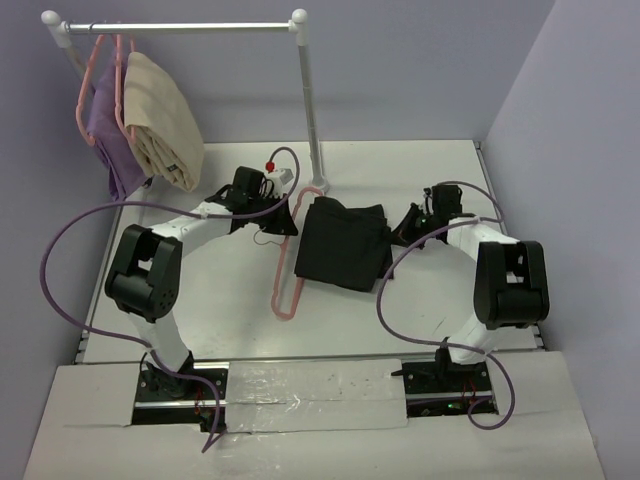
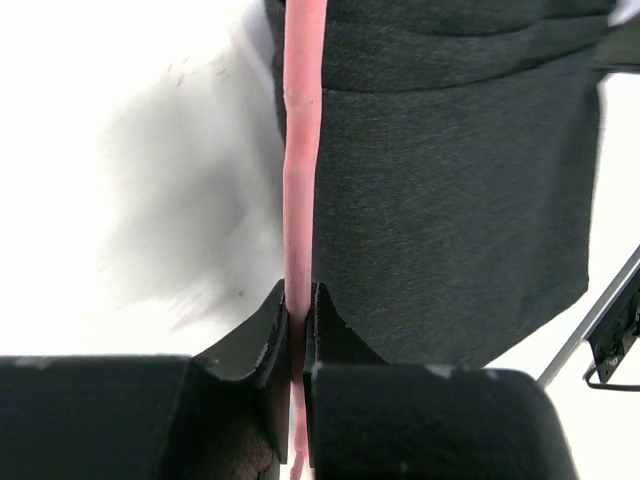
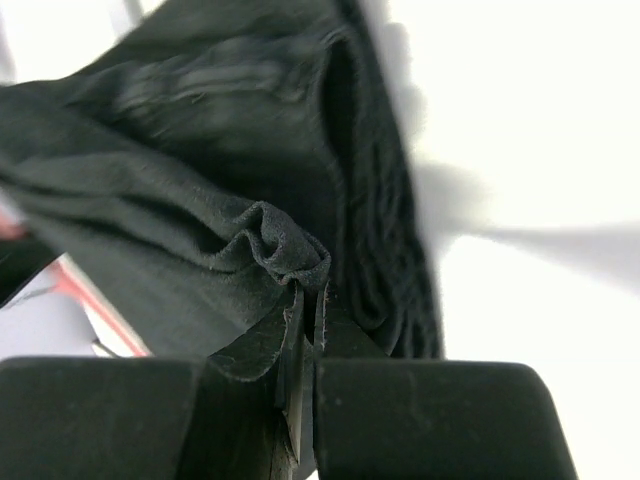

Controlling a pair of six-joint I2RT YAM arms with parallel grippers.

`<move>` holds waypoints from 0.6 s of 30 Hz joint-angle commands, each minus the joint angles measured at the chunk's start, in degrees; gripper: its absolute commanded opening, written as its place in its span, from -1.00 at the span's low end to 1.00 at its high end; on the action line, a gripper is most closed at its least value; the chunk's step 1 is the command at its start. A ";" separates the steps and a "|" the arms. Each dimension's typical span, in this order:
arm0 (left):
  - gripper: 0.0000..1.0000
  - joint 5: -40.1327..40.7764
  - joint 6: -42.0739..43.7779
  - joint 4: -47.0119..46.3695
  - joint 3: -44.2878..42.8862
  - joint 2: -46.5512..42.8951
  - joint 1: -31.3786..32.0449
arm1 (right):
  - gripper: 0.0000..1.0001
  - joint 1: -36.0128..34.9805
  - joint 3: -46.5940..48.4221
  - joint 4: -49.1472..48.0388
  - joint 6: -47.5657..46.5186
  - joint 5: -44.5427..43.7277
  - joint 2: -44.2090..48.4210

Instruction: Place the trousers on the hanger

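The black trousers (image 1: 345,243) lie folded on the white table, between the two arms. The thin pink hanger (image 1: 288,262) lies along their left edge, its rounded end toward the near side. My left gripper (image 1: 287,215) is shut on the hanger's bar; in the left wrist view the pink hanger (image 2: 301,160) runs up from between the jaws beside the trousers (image 2: 450,190). At the trousers' right edge my right gripper (image 1: 405,228) is shut on a pinched fold of the trousers (image 3: 290,255).
A white clothes rail (image 1: 180,27) stands at the back, its post (image 1: 312,110) just behind the trousers. A beige garment (image 1: 162,120) and a purple garment (image 1: 108,130) hang on pink hangers at its left end. Walls close the table's left and right sides.
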State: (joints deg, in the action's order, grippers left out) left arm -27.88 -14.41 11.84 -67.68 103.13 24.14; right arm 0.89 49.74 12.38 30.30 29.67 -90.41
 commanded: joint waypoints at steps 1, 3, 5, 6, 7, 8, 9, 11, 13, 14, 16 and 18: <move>-1.00 8.63 3.08 -1.73 -4.65 -2.32 -0.59 | -1.00 2.10 4.31 -2.89 -3.50 -11.03 -3.45; -1.00 8.80 2.99 -1.38 -5.18 -2.23 -0.50 | -1.00 2.10 5.89 -2.37 -4.20 -14.27 -4.94; -0.99 9.24 3.34 -1.38 -4.92 -2.23 -0.59 | -1.00 2.19 6.77 -1.92 -4.64 -16.48 -5.04; -1.00 9.85 3.78 -1.38 -4.31 -2.41 -0.59 | -1.00 2.28 7.21 -1.14 -5.08 -18.58 -4.95; -1.00 10.03 3.78 -1.38 -4.13 -2.41 -0.67 | -1.00 2.28 7.57 -0.78 -5.25 -19.29 -4.86; -1.00 10.21 4.21 -1.12 -3.87 -2.50 -0.59 | -1.00 2.37 8.18 -0.52 -5.34 -20.08 -4.69; -1.00 10.47 4.48 -0.76 -3.60 -2.41 -0.59 | -1.00 2.45 9.58 -0.08 -5.78 -20.96 -4.69; -1.00 11.00 5.10 -0.59 -3.16 -2.58 -0.67 | -1.00 2.37 11.86 1.15 -6.13 -22.28 -4.60; -1.00 11.62 5.62 -0.59 -2.55 -2.76 -0.67 | -1.00 2.45 13.28 2.55 -6.75 -23.07 -4.25; -1.00 11.79 5.71 -0.59 -2.20 -2.85 -0.59 | -1.00 2.45 14.33 3.08 -7.01 -23.69 -3.55; -1.00 12.23 5.89 -0.76 -1.84 -3.29 -0.76 | -1.00 2.89 14.86 4.23 -7.63 -25.44 -2.84; -1.00 12.23 5.80 -1.29 -1.23 -3.64 -1.02 | -1.00 4.12 14.78 4.49 -8.07 -27.21 -2.66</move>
State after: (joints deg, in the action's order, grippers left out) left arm -24.43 -14.35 9.63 -70.08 103.13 25.56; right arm 0.45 62.00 16.84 26.79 20.56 -95.37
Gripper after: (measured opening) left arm 0.103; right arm 0.039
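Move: The right hand already grips the edge of the trousers' upper part. The middle of the trousers lies about 12 cm to its left, roughly 1 cm back and 4 cm below, and their far right corner some 6 cm ahead and 3 cm left. The hanger's middle is about 22 cm left and 4 cm back. From the left hand, which already holds the hanger, the trousers' middle is some 13 cm right and 4 cm back. Forward along the trousers' right side goes the right hand, about 5 cm with some 2 cm to the right, still pinching the cloth. It dips slightly first, then rises to about 2 cm above its start, its left side rolling down about 10 degrees. The left hand keeps its grip on the hanger and eases about 2 cm forward and up. ##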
